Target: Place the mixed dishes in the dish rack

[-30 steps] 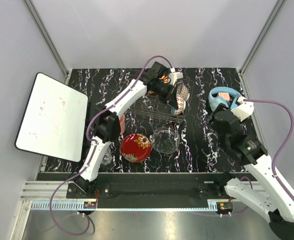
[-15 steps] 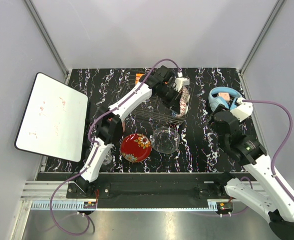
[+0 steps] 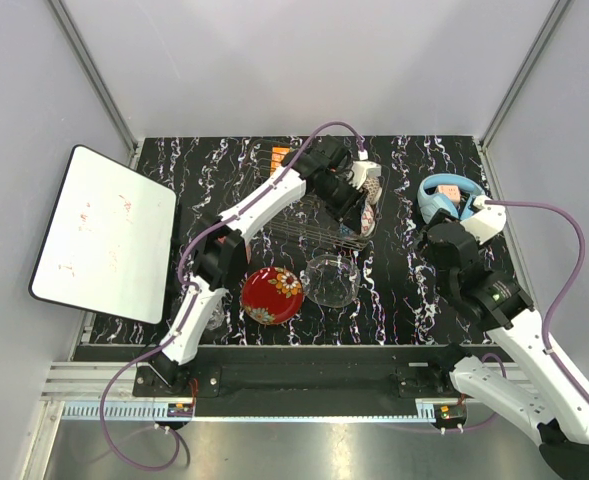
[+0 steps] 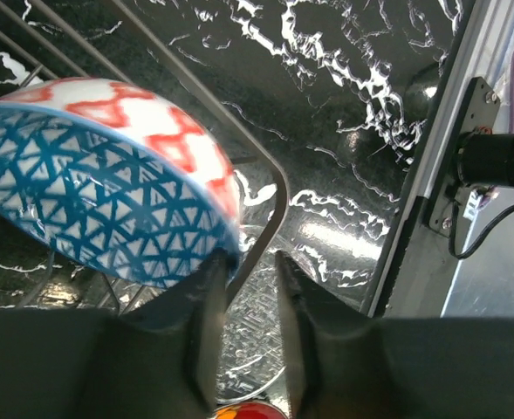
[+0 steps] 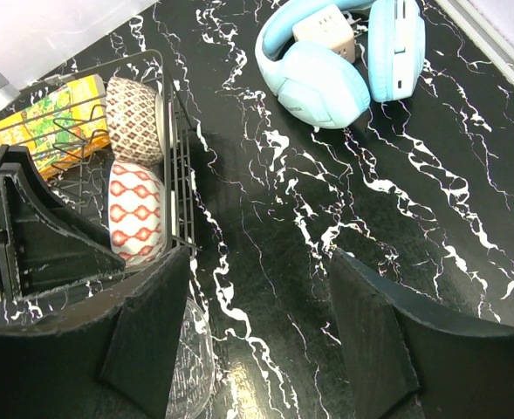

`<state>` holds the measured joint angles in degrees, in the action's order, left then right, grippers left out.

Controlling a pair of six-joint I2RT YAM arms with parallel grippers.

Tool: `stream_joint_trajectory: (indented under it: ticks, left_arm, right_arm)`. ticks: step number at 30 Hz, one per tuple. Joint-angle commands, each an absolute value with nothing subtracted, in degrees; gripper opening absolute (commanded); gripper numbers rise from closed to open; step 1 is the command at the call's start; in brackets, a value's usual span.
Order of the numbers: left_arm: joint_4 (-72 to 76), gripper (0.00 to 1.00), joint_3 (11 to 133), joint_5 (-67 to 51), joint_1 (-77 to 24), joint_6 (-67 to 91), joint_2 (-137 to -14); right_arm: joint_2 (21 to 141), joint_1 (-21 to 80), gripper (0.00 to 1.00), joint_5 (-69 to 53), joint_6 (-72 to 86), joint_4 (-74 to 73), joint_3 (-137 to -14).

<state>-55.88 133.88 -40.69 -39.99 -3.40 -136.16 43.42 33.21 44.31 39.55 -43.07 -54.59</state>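
The blue patterned bowl [image 4: 108, 183] stands on edge at the right end of the dish rack [image 3: 304, 215], next to the small beige patterned bowl [image 5: 134, 118]. My left gripper [image 4: 246, 279] hovers at that end, jaws a little apart. The rack's corner wire [image 4: 270, 209] runs between them and the bowl's rim lies just outside the left fingertip [image 4: 211, 278]. The red floral bowl [image 3: 272, 295] and the clear bowl [image 3: 332, 278] sit on the table in front of the rack. A small clear glass cup [image 3: 211, 318] stands by the left arm. My right gripper [image 5: 257, 332] hangs open over bare table.
Light-blue headphones [image 3: 442, 195] lie at the right beside my right arm. An orange-green box [image 5: 51, 118] sits at the rack's far end. A flat white board [image 3: 104, 235] leans off the table's left edge.
My left arm carried the blue patterned bowl rightward to the rack's right end, and its jaws have come slightly apart off the rim. The right arm has not moved.
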Motion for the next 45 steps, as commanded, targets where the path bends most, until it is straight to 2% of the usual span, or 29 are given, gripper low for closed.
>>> stream_joint_trajectory:
  ticks: [1,4,6,7,9,17,21,24,31,33,38,45]
  left_arm:
    - [-55.4,0.41,133.2,-41.0,-39.3,-6.1,-136.1]
    - [-55.7,0.5,132.8,-39.9,-39.1,-6.7,-136.2]
    - [-56.2,0.72,132.8,-39.6,-39.1,-6.2,-135.9]
    - [-56.3,0.9,132.9,-39.7,-39.1,-6.2,-135.2]
    - [-56.6,0.98,132.8,-39.3,-39.1,-5.9,-134.0]
    - [-59.1,0.99,132.5,-41.7,-36.2,-4.7,-121.9]
    - [-59.6,0.99,130.9,-43.2,-30.1,-5.7,-114.0]
    - [-59.3,0.99,127.1,-38.6,-24.0,-8.1,-110.3]
    - [-57.3,0.99,117.8,-23.2,-9.2,-9.2,-111.2]
    - [-57.0,0.99,114.8,-18.7,-7.7,-9.9,-112.3]
    - [-51.0,0.99,106.7,-15.8,-7.1,-9.2,-111.4]
    - [-47.4,0.99,105.6,-14.1,-6.9,-7.3,-113.6]
  right_arm:
    - [44.1,33.1,0.73,45.4,40.5,-42.0,-54.8]
    - [44.7,33.1,0.73,45.2,40.6,-41.9,-55.0]
    - [45.0,33.1,0.73,45.3,40.5,-41.9,-54.9]
    - [45.3,33.1,0.74,45.4,40.7,-41.8,-54.9]
    - [45.7,33.1,0.74,45.4,40.6,-41.6,-54.8]
    - [51.5,33.2,0.76,44.7,40.9,-38.5,-54.8]
    - [58.7,33.0,0.76,42.9,42.1,-36.9,-55.6]
    - [63.9,33.0,0.75,40.2,42.8,-35.9,-57.6]
    - [71.5,32.5,0.75,33.2,44.0,-35.9,-62.2]
    - [72.7,32.3,0.75,32.3,44.4,-35.8,-62.3]
    - [76.2,29.1,0.74,27.5,44.4,-35.8,-63.5]
    - [79.9,25.1,0.73,20.6,43.9,-36.0,-65.7]
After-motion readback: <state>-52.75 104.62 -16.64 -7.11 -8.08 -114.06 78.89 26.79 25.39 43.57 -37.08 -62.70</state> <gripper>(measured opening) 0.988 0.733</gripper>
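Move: The blue-and-red patterned bowl stands in the dish rack some 5 cm ahead, 1 cm right of and 3 cm below the left hand, whose fingers are already parting at its near rim; the speckled bowl is about 12 cm ahead and 3 cm right. The rack's left end is some 26 cm left, 10 cm ahead, with the pink cup 29 cm left and 4 cm back. From the right hand, the rack's right end is about 14 cm ahead, 11 cm left, 17 cm below. The patterned bowl is let go as the left fingers spread fully, the hand dipping about a centimetre; that hand then rises clear and arcs over the rack, 33 cm left and some 10 forward, coming back down by the left end while turning about 40 degrees counter-clockwise, fingers steeper. The open right hand sinks 11 cm, going forward and left to the rack's right end, tipping down. ##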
